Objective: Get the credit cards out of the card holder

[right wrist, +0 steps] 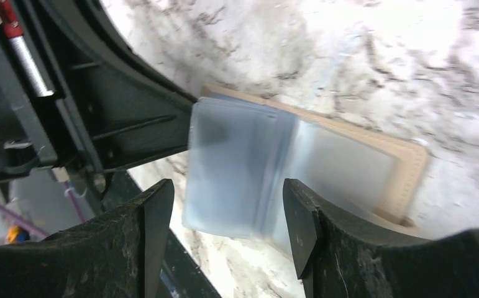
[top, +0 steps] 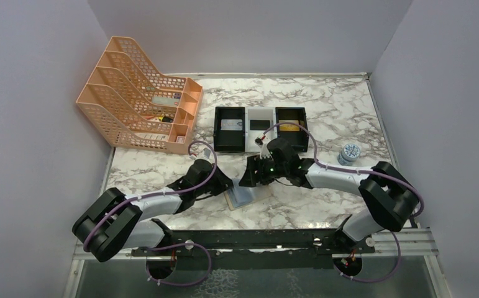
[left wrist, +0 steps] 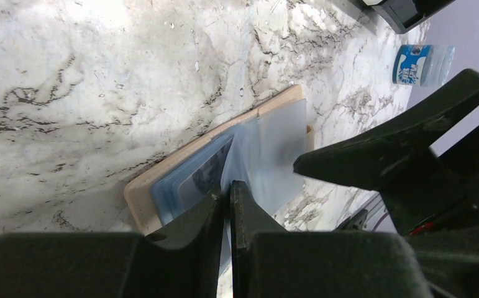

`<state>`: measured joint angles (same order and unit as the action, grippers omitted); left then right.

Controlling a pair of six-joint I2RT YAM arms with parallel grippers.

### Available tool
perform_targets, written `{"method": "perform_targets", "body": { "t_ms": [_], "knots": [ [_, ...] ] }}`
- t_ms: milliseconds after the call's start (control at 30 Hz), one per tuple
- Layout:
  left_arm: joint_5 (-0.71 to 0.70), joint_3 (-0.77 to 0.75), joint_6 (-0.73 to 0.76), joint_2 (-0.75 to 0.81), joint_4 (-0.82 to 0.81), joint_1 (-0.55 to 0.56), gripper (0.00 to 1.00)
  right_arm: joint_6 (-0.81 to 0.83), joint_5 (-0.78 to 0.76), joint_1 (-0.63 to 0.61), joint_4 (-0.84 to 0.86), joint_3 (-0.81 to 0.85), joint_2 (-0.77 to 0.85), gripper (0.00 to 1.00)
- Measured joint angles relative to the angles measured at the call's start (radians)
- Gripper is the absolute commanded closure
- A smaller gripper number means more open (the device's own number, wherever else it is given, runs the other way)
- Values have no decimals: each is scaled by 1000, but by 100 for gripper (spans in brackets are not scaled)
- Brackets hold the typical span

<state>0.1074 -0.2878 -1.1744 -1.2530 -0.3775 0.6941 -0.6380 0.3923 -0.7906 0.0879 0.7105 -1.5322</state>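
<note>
The tan card holder [top: 244, 196] lies open on the marble table between the two arms. Its grey-blue clear sleeves fan upward. In the left wrist view its tan edge [left wrist: 138, 189] shows, with a card [left wrist: 198, 177] visible inside a sleeve. My left gripper [left wrist: 229, 189] is shut on one clear sleeve [left wrist: 274, 143] and holds it up; it also shows in the top view [top: 227, 186]. My right gripper [right wrist: 227, 211] is open, its fingers either side of the lifted sleeves [right wrist: 237, 161], just above them. The right gripper also shows in the top view [top: 253, 180]. The holder's tan cover [right wrist: 410, 167] lies flat.
Two black trays [top: 229, 129] [top: 291, 124] flank a white tray [top: 260, 127] behind the grippers, each with cards inside. An orange file rack [top: 140, 96] stands at the back left. A small blue-and-white jar [top: 348, 153] stands at the right.
</note>
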Motion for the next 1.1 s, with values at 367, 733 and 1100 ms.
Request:
{"method": "perform_targets", "body": {
  "t_ms": [367, 733, 1100],
  "knots": [
    [70, -72, 63, -70, 0, 3, 52, 41, -172, 5, -146, -9, 144, 34],
    [154, -164, 119, -207, -11, 48, 47, 31, -243, 5, -185, -80, 265, 35],
    [154, -232, 146, -231, 32, 68, 45, -22, -377, 18, -211, -135, 351, 36]
  ]
}}
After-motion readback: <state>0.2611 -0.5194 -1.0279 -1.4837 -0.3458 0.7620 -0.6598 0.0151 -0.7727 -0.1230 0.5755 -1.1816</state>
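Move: The raised clear sleeve, its free edge at the left hand's nearly shut fingertips, has its middle about 3 cm back and 3 cm right of that hand, some 2 cm lower. The card holder's right half lies about 8 cm right and 2 cm back of the left hand; the three-part box is centred roughly 18 cm ahead and 8 cm right. From the right hand, the sleeve is about 4 cm back, 2 cm left and 4 cm below. The sleeve's free edge is let go as the left fingers open from nearly shut to about half; that hand shifts some 6 cm to the right along the holder, turning about 15 degrees clockwise, until its open fingers stand either side of the sleeve. The right hand clears out of the way, about 8 cm to the right and slightly up, still wide open and also turning clockwise. ##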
